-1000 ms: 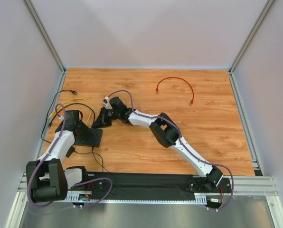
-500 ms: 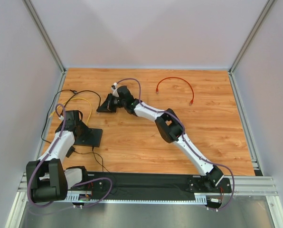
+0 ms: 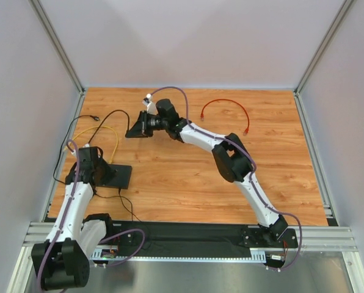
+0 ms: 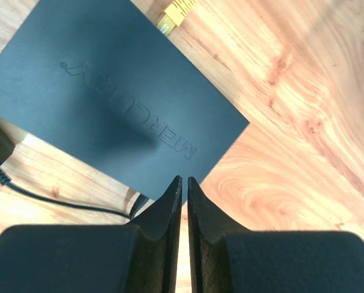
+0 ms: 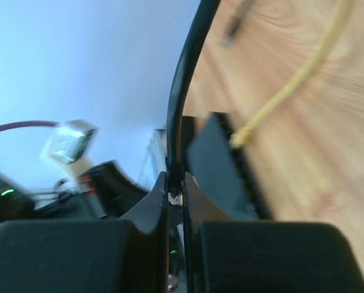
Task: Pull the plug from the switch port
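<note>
The switch point(image 3: 122, 177) is a flat black box at the left of the table; in the left wrist view point(image 4: 109, 91) its top reads MERCURY. A yellow plug point(image 4: 174, 11) sits in its far edge. My left gripper point(image 3: 107, 175) is shut and empty, with its tips point(image 4: 184, 180) over the switch's near corner. My right gripper point(image 3: 131, 132) is off the table behind the switch, well clear of it. It is shut on the plug point(image 5: 177, 194) of a black cable point(image 5: 185, 79). The switch also shows in the right wrist view point(image 5: 222, 165), apart from that plug.
A red patch cable point(image 3: 226, 104) lies at the back right. A yellow cable point(image 3: 112, 133) and a black cable point(image 3: 102, 117) loop behind the switch toward the left wall. Another thin black lead point(image 3: 118, 198) trails from the switch toward the near rail.
My right gripper has moved away from the switch toward the back of the table, taking the black cable's plug with it. My left arm has risen slightly.
</note>
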### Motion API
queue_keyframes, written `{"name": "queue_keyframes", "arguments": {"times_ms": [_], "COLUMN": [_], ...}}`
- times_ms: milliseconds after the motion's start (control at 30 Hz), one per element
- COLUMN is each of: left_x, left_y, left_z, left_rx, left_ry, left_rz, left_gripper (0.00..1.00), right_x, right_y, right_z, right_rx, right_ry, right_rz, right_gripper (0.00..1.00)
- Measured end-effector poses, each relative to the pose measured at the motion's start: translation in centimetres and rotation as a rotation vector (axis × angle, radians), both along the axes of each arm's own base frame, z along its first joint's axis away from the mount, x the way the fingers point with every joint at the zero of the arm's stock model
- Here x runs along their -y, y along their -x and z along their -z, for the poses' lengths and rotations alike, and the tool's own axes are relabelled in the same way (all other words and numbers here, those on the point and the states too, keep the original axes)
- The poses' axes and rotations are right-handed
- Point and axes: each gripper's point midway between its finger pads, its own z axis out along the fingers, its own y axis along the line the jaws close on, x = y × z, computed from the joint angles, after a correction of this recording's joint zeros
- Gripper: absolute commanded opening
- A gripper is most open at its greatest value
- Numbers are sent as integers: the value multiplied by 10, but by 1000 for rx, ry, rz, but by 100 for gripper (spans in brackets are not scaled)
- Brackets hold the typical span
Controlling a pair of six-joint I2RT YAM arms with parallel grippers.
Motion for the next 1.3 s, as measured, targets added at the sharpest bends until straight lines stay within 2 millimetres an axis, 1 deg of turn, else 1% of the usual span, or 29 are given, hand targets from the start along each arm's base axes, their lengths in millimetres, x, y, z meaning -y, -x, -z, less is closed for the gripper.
{"name": "queue_keyframes", "arguments": {"times_ms": [133, 233, 333, 400, 467, 533, 567, 633, 667, 700, 733, 800, 867, 933, 1000, 1200, 1300], "left_x": [0, 1, 2, 2, 2, 3, 4, 5, 5, 6, 7, 8, 9, 10, 11, 14, 14], "left_y": [5, 7, 9, 9, 9, 9, 9, 9, 9, 9, 9, 8, 7, 6, 5, 3, 5], "left_z": [-12, -17, -17, -16, -14, -12, -11, -9, -8, -7, -6, -6, -6, -7, -7, -6, -4], "left_rx": [48, 65, 61, 57, 49, 37, 31, 20, 15, 11, 8, 8, 8, 13, 18, 27, 21], "left_ry": [-8, -8, -5, -4, 0, 5, 8, 16, 21, 25, 29, 36, 42, 48, 56, 76, 76], "left_rz": [5, 6, 7, 8, 9, 10, 12, 13, 14, 13, 14, 14, 14, 16, 16, 13, 13], "left_gripper": [15, 15, 15, 16, 16, 16, 16, 16, 16, 16, 16, 15, 15, 15, 15, 15, 15], "right_x": [19, 43, 82, 116, 155, 201, 225, 273, 297, 315, 338, 365, 383, 397, 408, 445, 462], "right_y": [9, 14, 8, -6, -26, -53, -67, -93, -102, -108, -115, -123, -126, -124, -120, -114, -110], "right_z": [-77, -121, -148, -156, -156, -146, -136, -108, -91, -77, -58, -28, -3, 22, 41, 81, 92], "right_rx": [97, 155, 193, 205, 205, 195, 179, 131, 96, 71, 31, -32, -85, -138, -178, -210, -213], "right_ry": [-141, -225, -278, -298, -302, -295, -283, -247, -225, -208, -181, -139, -104, -66, -18, 200, 313], "right_rz": [-30, -34, 3, 60, 137, 237, 295, 412, 468, 507, 557, 615, 650, 672, 682, 720, 730], "right_gripper": [0, 0, 0, 0, 0, 0, 0, 0, 0, 0, 0, 0, 0, 0, 0, 1, 3]}}
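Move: Some 46 cm to the right of the right hand, 10 cm farther out and 12 cm below lies the bare spot its held black plug is taken to. The red cable's right-hand plug lies about 3 cm beyond that spot to the right; the red cable's middle is 40 cm right and 16 cm ahead of the hand, the switch some 10 cm back and 8 cm left. From the left hand, the spot is about 50 cm right, 23 cm ahead and 7 cm below. Keeping its pinch on the black plug, the right hand first lifts about 15 cm, then sweeps in an arc to the right, some 46 cm in all and 10 cm forward, away from the switch towards the red cable's right-hand plug. Past the crest it sinks steadily to about 9 cm below its starting height, the wrist turning roughly 40 degrees clockwise, fingers still shut. ##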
